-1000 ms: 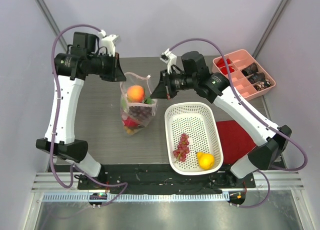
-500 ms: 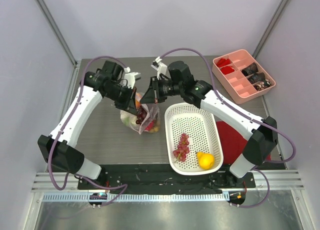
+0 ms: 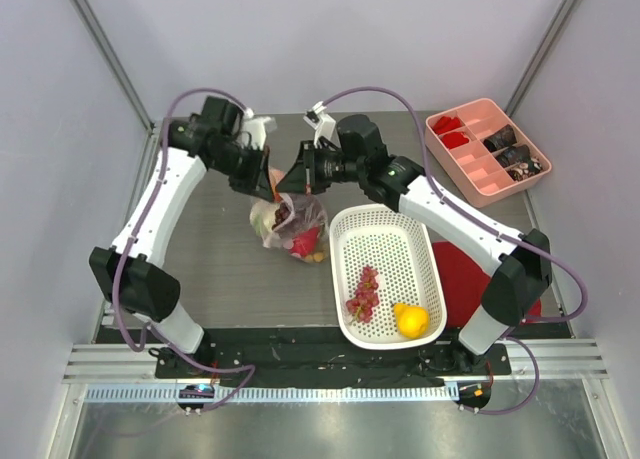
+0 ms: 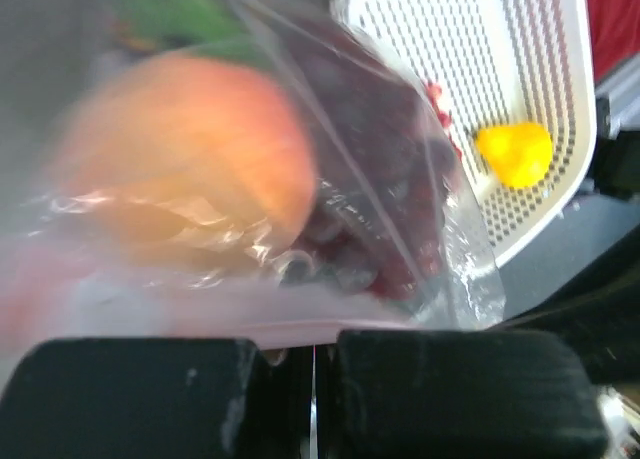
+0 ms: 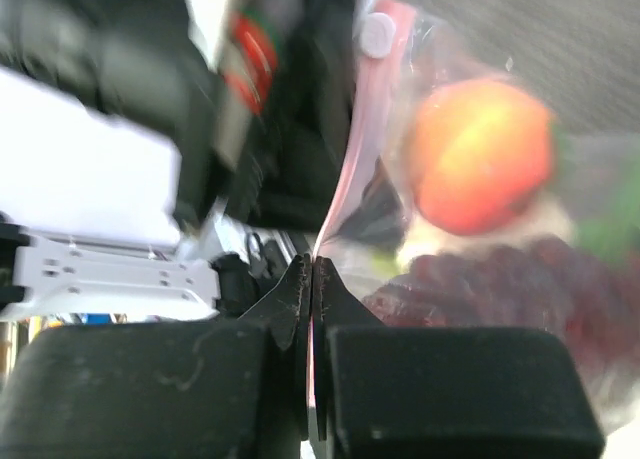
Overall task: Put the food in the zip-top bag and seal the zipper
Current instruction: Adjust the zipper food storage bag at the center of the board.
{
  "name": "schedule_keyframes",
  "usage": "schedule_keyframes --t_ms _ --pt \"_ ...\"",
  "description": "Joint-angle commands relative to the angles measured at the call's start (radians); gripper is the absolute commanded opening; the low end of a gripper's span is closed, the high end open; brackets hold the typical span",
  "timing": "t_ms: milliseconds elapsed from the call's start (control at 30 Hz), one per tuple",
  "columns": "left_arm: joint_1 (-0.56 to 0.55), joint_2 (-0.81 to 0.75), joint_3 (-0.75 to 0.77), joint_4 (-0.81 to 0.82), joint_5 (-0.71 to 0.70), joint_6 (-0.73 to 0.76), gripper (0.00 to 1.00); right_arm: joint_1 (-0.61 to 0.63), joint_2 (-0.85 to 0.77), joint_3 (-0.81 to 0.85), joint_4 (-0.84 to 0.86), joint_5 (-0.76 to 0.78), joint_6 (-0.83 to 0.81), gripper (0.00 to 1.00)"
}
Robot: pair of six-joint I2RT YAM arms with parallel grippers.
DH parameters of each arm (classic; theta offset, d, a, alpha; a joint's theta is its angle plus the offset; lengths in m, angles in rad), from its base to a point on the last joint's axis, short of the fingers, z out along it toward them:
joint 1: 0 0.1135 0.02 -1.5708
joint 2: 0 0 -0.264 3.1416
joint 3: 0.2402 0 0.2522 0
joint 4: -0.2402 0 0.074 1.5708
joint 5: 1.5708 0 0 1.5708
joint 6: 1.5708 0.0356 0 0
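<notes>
The zip-top bag [image 3: 290, 224] hangs over the table's middle, holding an orange [image 4: 190, 149], dark red grapes [image 4: 370, 209] and other food. My left gripper [image 3: 270, 187] and right gripper [image 3: 292, 183] meet close together at its top edge. In the left wrist view my left gripper [image 4: 315, 344] is shut on the bag's pink mouth strip, the zipper [image 4: 200, 319]. Seen from the right wrist, the right gripper [image 5: 312, 279] is shut on the same pink strip [image 5: 358, 119]. More grapes [image 3: 363, 294] and a yellow lemon [image 3: 411, 320] lie in the white basket [image 3: 345, 241].
The white basket stands just right of the bag. A red cloth [image 3: 468, 279] lies to the basket's right. A pink divided tray [image 3: 455, 114] sits at the back right corner. The left gripper's body [image 5: 280, 129] is right next to the right fingers.
The left arm has come down and both arms have drawn together. The bag's wide-open mouth has closed into a narrow bunch between the two grippers, and the bag has shifted slightly right.
</notes>
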Motion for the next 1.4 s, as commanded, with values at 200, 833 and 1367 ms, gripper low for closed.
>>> schedule_keyframes --t_ms 200,833,1367 --pt "0.068 0.029 0.428 -0.25 0.074 0.19 0.0 0.048 -0.032 0.045 0.252 -0.026 0.178 0.01" --pt "0.07 -0.046 0.229 -0.262 0.312 0.277 0.0 0.121 -0.168 -0.162 0.311 0.157 0.08 0.01" --pt "0.082 0.04 0.335 -0.448 0.407 0.495 0.0 0.249 -0.308 -0.273 0.232 0.16 -0.305 0.01"
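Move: Both hands already pinch the zipper bag's rim close together; its food-filled body hangs some 13 cm below the left hand, about 7 cm back and 4 cm right. From the right hand the body is roughly 7 cm back and 15 cm down, level sideways. The white basket's middle stands some 19 cm back and 23 cm right of the right hand, the small grape bunch about 23 cm back and 17 cm right. Keeping the rim pinched, the left hand lifts about 9 cm, turning, while the right then pulls back some 10 cm. ##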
